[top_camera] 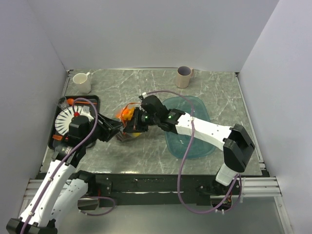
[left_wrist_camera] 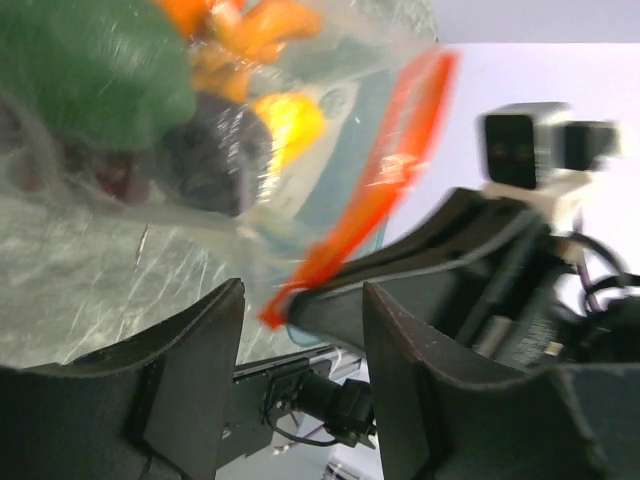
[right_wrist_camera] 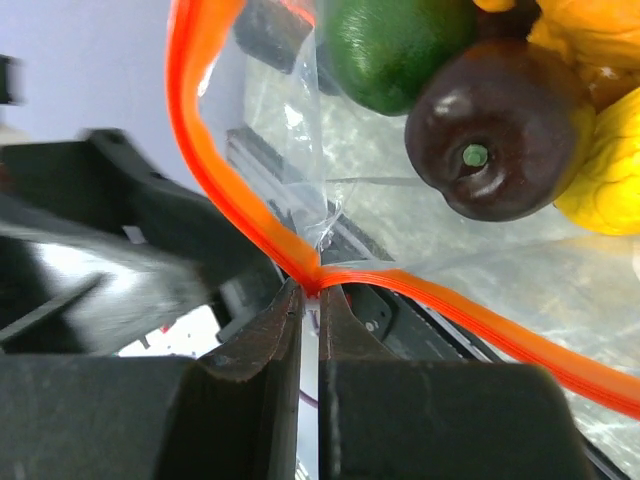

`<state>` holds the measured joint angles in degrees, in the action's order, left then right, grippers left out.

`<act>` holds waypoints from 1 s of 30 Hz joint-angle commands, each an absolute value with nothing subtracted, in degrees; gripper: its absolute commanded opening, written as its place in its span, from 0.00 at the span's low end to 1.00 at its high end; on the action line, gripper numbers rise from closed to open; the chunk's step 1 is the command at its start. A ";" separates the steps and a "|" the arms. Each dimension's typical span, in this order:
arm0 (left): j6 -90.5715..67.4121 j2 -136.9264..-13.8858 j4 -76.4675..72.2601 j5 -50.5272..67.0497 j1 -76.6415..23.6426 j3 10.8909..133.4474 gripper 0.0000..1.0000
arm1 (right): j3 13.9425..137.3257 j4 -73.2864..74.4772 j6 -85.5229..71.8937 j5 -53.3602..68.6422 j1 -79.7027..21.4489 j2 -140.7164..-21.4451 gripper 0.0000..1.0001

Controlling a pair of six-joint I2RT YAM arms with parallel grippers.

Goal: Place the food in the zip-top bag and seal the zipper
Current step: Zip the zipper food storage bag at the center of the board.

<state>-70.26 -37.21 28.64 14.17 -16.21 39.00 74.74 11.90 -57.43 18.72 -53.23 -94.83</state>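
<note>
The zip-top bag (top_camera: 127, 121) is held up off the table between my two grippers, with the food inside. In the right wrist view I see a green fruit (right_wrist_camera: 390, 45), a dark purple one (right_wrist_camera: 495, 140) and a yellow one (right_wrist_camera: 605, 170) through the plastic. My right gripper (right_wrist_camera: 312, 290) is shut on the orange-red zipper (right_wrist_camera: 215, 170), which folds at the pinch. My left gripper (left_wrist_camera: 300, 300) is open; the zipper's end (left_wrist_camera: 285, 305) and a right finger lie between its jaws. The slider is not visible.
A translucent teal tray (top_camera: 197, 144) lies under my right arm. A black tray (top_camera: 57, 134) with a white ribbed dish sits at the left edge. A white cup (top_camera: 82, 83) and a beige mug (top_camera: 184, 76) stand at the back.
</note>
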 commanded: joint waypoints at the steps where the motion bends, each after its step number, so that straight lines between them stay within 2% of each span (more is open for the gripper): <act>1: -73.38 -35.16 26.64 15.21 -16.26 35.51 0.56 | 74.36 5.55 -59.06 18.72 -52.47 -90.53 0.00; 10: -78.04 -34.63 20.92 15.74 -16.26 31.82 0.55 | 74.18 4.13 -59.68 18.63 -52.21 -89.74 0.00; 12: -78.75 -34.54 19.26 15.30 -16.26 31.90 0.52 | 73.48 3.78 -60.03 18.98 -52.21 -89.56 0.00; 16: -79.28 -35.77 18.55 14.94 -16.26 32.26 0.37 | 72.77 3.08 -60.29 19.60 -52.29 -89.03 0.00; 19: -80.24 -35.86 17.41 14.77 -16.26 31.47 0.31 | 72.60 2.82 -60.56 19.78 -52.21 -88.59 0.00; 30: -83.32 -34.54 14.33 14.76 -16.26 28.92 0.25 | 72.33 2.46 -61.78 20.66 -52.38 -88.50 0.00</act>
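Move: The zipper corner of the bag, pinched in the right fingertips, lies about 3 cm ahead of the half-open left gripper, 2 cm to its right and 2 cm lower. From the left gripper, the green avocado in the bag is some 5 cm ahead, 3 cm left and 8 cm down; the orange pepper is 6 cm ahead, 2 cm right and equally low. For the right hand, the corner is right between its fingers. Keep the right fingers shut on the zipper corner and raise them about 2 cm. Meanwhile drop the left gripper nearly 3 cm, bring it back up about 1 cm and ease it slightly forward and right to the zipper end beside the right fingertips, rolling its left side down some 10 degrees and narrowing its fingers from half open to a quarter without shutting them. ##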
